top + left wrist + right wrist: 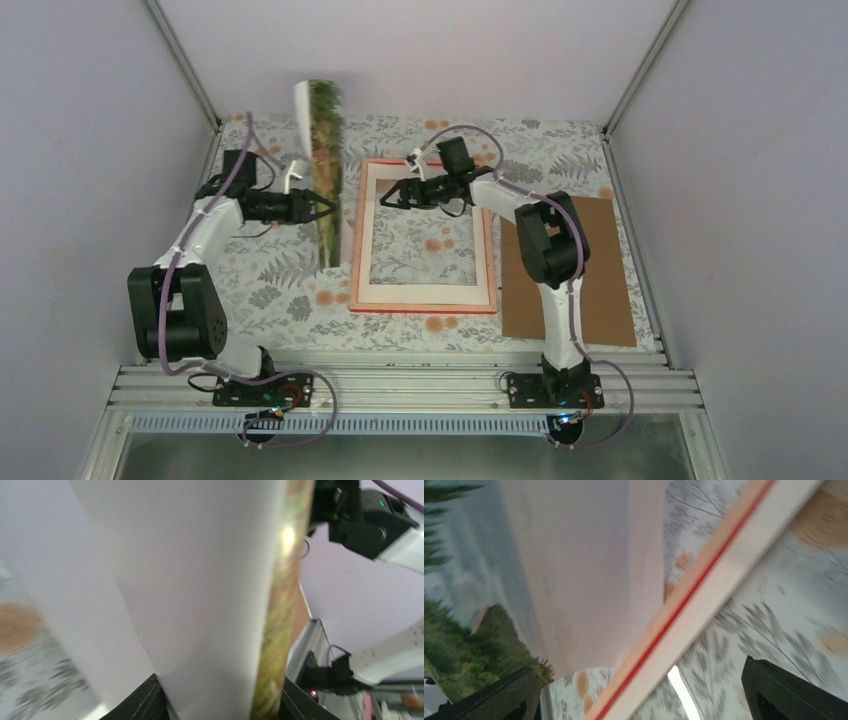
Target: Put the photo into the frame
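Note:
The photo (324, 170) stands on edge, bowed, left of the frame, its lower end near the tablecloth. My left gripper (318, 210) is shut on it at mid-height. In the left wrist view its white back (200, 595) fills the space between both fingers (145, 705), and the green print (280, 630) shows along the right side. The frame (365, 240) lies flat mid-table, pale side up. My right gripper (393, 197) hovers open over the frame's far-left part. In the right wrist view the frame's rail (684, 605) runs diagonally between the wide-apart fingers (784, 690), with nothing gripped.
A brown backing board (590, 280) lies flat right of the frame, partly under the right arm. A floral tablecloth (270, 275) covers the table. Grey walls with metal posts close in the sides and back.

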`<control>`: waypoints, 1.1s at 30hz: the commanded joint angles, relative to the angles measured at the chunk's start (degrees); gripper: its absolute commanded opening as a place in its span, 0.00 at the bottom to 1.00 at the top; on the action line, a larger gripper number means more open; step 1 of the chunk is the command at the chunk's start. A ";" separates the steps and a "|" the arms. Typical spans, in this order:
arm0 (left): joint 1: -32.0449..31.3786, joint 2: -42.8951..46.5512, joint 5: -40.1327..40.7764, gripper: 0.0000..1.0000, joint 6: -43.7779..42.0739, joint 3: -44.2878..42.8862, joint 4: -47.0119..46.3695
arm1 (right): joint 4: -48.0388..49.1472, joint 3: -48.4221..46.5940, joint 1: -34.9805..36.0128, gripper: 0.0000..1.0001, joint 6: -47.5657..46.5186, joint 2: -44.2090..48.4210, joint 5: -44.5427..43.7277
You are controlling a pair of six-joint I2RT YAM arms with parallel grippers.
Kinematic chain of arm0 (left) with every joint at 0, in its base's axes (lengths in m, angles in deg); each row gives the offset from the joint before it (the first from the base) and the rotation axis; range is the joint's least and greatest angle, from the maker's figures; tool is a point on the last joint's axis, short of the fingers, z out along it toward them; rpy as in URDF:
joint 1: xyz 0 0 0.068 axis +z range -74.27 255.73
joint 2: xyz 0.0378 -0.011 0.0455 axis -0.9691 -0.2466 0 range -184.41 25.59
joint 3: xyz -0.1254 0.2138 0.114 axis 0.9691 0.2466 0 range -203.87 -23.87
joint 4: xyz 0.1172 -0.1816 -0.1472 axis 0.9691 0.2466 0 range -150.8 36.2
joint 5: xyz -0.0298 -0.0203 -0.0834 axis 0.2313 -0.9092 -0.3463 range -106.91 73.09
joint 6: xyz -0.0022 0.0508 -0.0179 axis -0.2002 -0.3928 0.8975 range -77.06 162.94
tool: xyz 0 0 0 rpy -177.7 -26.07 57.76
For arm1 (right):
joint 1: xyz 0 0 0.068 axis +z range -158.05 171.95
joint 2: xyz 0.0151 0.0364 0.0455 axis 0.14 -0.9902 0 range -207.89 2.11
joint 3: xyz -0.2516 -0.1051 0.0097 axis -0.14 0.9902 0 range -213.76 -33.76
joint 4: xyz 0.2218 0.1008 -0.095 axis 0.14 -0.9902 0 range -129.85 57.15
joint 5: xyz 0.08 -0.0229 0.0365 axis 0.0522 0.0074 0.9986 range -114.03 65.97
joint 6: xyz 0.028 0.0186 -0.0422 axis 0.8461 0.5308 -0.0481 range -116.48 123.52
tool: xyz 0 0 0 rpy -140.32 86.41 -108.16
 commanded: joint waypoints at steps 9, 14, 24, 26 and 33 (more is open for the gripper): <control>-23.33 -11.20 -0.25 0.82 6.34 -11.25 -7.65 | -7.45 19.01 -19.91 1.00 -4.32 18.22 10.72; -23.26 -17.23 -1.70 0.85 4.71 -14.85 -7.16 | -7.86 24.02 -22.92 1.00 -5.20 22.70 10.54; -16.21 -8.83 8.88 1.00 -8.94 -14.81 -1.50 | -11.74 24.25 -24.01 1.00 -11.10 26.64 1.80; -13.38 -7.80 12.00 1.00 -9.26 -13.10 -2.35 | -12.29 24.29 -23.65 0.99 -12.06 26.98 0.56; -6.66 -14.55 11.84 1.00 -11.58 -15.93 -4.04 | -11.59 24.92 -21.69 0.96 -11.57 24.53 -0.13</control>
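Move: The left hand still pinches the photo's lifted long edge; the photo's middle is some 4 cm ahead of and 8 cm below it. The frame with its white mat centres about 22 cm right and 2 cm ahead, some 16 cm below, with the brown board another 34 cm right and 9 cm nearer. From the right hand, the frame's middle is about 6 cm back, 10 cm right and 8 cm below. Keeping its pinch at first, the left hand swings the lifted photo edge some 15 cm right over the frame, turning about 20 degrees clockwise, then opens wide and lets go; it dips, pulls back left nearly as far and works forward about 6 cm. Meanwhile the open right hand clears out to the right, turning clockwise, then holds there over the frame's right side. ##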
